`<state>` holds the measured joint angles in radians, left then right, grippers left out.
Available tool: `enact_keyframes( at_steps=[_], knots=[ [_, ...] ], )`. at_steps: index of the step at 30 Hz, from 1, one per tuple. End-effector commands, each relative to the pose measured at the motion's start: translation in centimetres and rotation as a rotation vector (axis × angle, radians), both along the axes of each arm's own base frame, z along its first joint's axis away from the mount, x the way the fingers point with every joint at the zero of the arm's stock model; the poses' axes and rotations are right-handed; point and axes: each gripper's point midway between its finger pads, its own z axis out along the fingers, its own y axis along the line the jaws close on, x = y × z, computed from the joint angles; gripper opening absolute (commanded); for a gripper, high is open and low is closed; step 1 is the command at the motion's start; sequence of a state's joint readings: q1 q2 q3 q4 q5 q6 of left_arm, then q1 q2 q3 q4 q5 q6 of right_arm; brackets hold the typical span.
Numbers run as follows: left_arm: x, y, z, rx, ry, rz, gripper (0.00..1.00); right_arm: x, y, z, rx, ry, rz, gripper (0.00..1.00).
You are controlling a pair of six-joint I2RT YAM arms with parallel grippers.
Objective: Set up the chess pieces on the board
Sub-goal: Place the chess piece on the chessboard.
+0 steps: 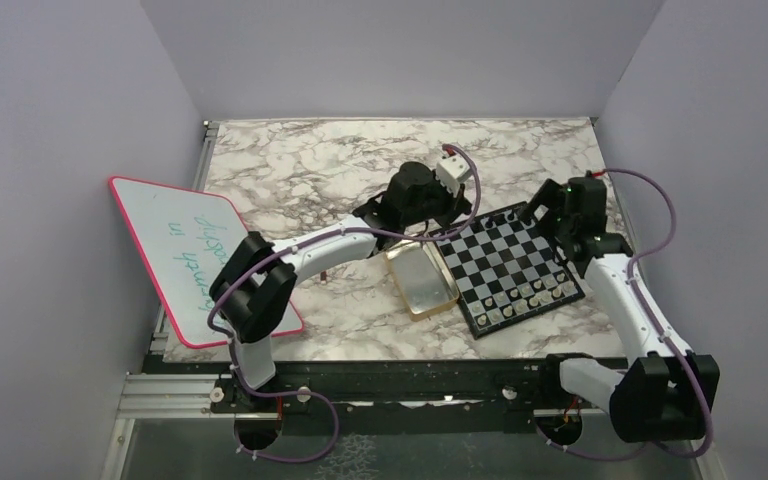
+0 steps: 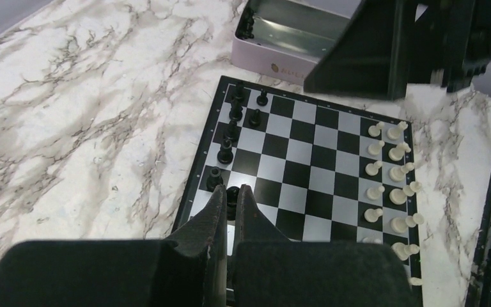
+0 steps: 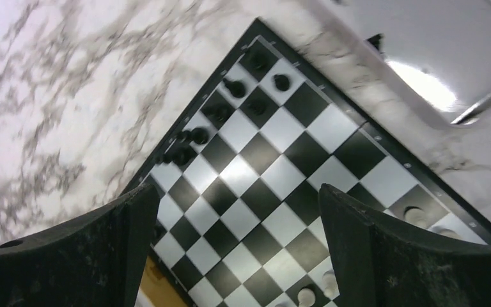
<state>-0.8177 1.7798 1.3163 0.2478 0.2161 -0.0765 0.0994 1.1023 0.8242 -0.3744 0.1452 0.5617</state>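
Note:
The board lies on the marble table, also visible from above. Several black chess pieces stand along its left edge in the left wrist view, and several white chess pieces fill two rows at its right side. My left gripper is shut on a black chess piece, low over a square beside a black piece at the board's edge. My right gripper hangs open and empty above the board, over its far right part.
A gold tin, open and nearly empty, sits against the board's left side; it appears again at the top of the left wrist view. A pink-rimmed whiteboard lies at the left. The right arm looms over the board's far side.

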Motion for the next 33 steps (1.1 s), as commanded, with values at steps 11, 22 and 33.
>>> enact_keyframes(
  at_steps=[11, 22, 33],
  knots=[
    [1.9, -3.6, -5.6, 0.000, -0.030, -0.051, 0.00, 1.4, -4.6, 3.9, 0.037, -0.094, -0.117, 1.00],
    [2.5, -4.6, -8.3, -0.011, -0.008, -0.052, 0.00, 1.6, -3.6, 3.4, 0.063, -0.095, -0.059, 1.00],
    [3.1, -4.2, -10.6, -0.015, 0.024, 0.004, 0.00, 1.4, -3.6, 3.5, 0.056, -0.101, -0.054, 1.00]
  ],
)
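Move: The left hand holds a black piece by its top. The empty back-row square beside the fifth black piece lies about 3 cm ahead, 5 cm to its right and 18 cm below. That fifth piece stands some 4 cm ahead and 8 cm right, the nearer black pawn 4 cm ahead and 18 cm right, and the metal tray 9 cm back and 7 cm left. From the open right hand the square is roughly 17 cm left, 3 cm ahead. The left hand keeps its shut grip on the black piece and carries it down about 11 cm towards the black back row, beside the fifth piece, easing about 4 cm right and a little forward with the wrist nearly steady; the descent checks briefly near the end and then creeps lower. The empty right hand, fingers staying wide open, clears off to its right by about 4 cm and then lifts some 3 cm, holding over there. ##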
